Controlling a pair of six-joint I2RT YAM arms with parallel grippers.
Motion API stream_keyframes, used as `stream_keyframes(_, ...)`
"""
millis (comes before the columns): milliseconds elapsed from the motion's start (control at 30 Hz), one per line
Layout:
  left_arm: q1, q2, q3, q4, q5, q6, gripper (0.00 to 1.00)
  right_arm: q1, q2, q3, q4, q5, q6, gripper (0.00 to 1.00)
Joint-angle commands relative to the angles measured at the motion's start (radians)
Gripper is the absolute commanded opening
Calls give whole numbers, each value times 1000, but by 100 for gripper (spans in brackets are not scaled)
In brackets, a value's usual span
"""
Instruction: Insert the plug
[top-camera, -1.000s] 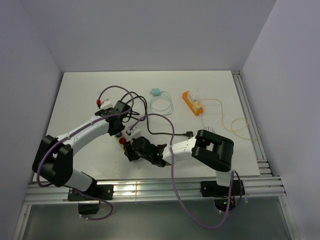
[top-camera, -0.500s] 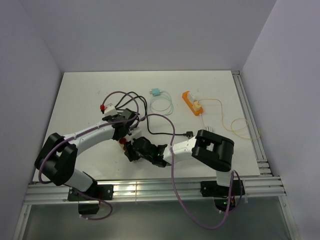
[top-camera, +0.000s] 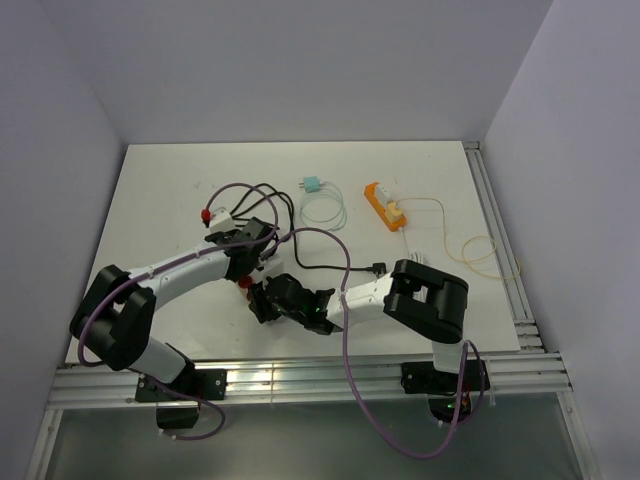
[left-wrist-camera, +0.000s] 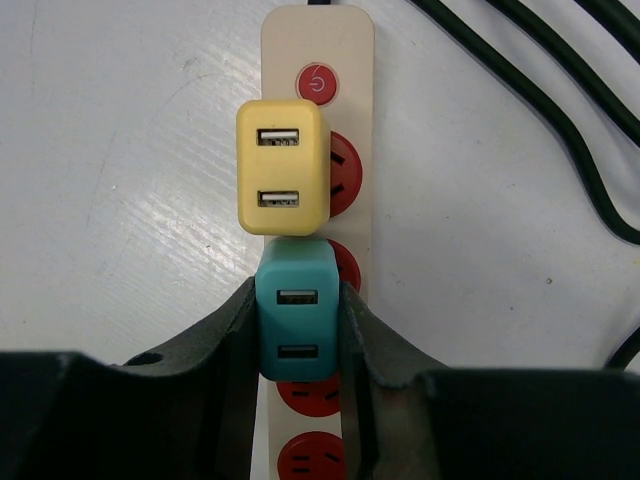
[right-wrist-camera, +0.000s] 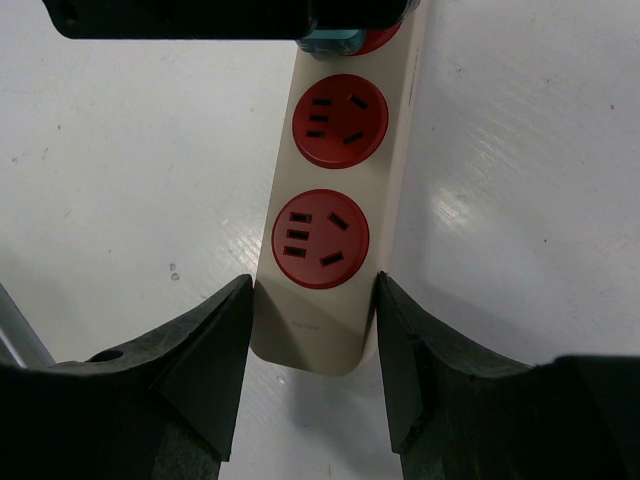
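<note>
A beige power strip (left-wrist-camera: 318, 40) with red sockets lies on the white table. A yellow USB charger (left-wrist-camera: 283, 168) sits in its first socket. Directly below it, the teal plug (left-wrist-camera: 297, 335) stands over the second socket, and my left gripper (left-wrist-camera: 297, 300) is shut on its two sides. The plug's prongs are hidden, so I cannot tell how deep it sits. My right gripper (right-wrist-camera: 313, 292) is shut on the free end of the strip (right-wrist-camera: 310, 338), below two bare red sockets. In the top view both grippers, left (top-camera: 252, 252) and right (top-camera: 266, 298), meet at the near centre.
The strip's black cable (top-camera: 325, 266) loops to the right of the grippers. Further back lie a second teal plug (top-camera: 313, 185) with a coiled white cable and an orange power strip (top-camera: 381, 205) with a yellow cable (top-camera: 480, 250). Rails run along the right edge.
The left arm moved slightly toward the near right a second ago, with the teal plug already over the strip. Since half a second ago nothing has visibly moved.
</note>
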Motion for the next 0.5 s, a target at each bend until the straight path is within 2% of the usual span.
stream_keyframes(0, -11, 30, -47, -87, 289, -11, 8, 12, 2, -21, -70, -61, 18, 0)
stream_keyframes(33, -11, 16, -24, -99, 282, -11, 18, 12, 4, -21, -68, -61, 18, 0)
stream_keyframes(100, -11, -21, -2, -128, 266, 1, 30, 12, 6, -16, -71, -60, 23, 0)
stream_keyframes(133, -11, -36, 19, -138, 268, 4, 49, 12, 7, -13, -74, -60, 24, 0)
stream_keyframes(200, -11, -78, 38, -158, 271, 20, 60, 12, 7, -13, -71, -55, 26, 0)
stream_keyframes(233, -11, -91, 49, -173, 271, 24, 69, 12, 7, -12, -73, -55, 26, 0)
stream_keyframes(333, -11, -136, 111, -233, 254, 31, 82, 12, 10, -4, -82, -49, 32, 0)
stream_keyframes(467, -11, -234, 183, -340, 199, 8, 87, 12, 9, -1, -89, -49, 40, 0)
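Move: Still between the left fingers is the blue plug, right at the hand point, standing on the strip's second socket. The yellow plug is about 3 cm ahead and 2 cm left of this hand, and a free socket lies some 3 cm back and 2 cm right, a little lower. The black cord's nearest bend is roughly 9 cm ahead and 5 cm right. From the right hand the blue plug is about 8 cm ahead and 4 cm left. Opening wide, the left fingers let go of the blue plug and draw back along the strip, about 3.5 cm back and 2 cm right, over the free sockets towards the right gripper. The hand then lifts by some 4 cm, its fingers tipping about 10 degrees steeper. The right hand stays put and keeps its pinch on the strip's near end. ##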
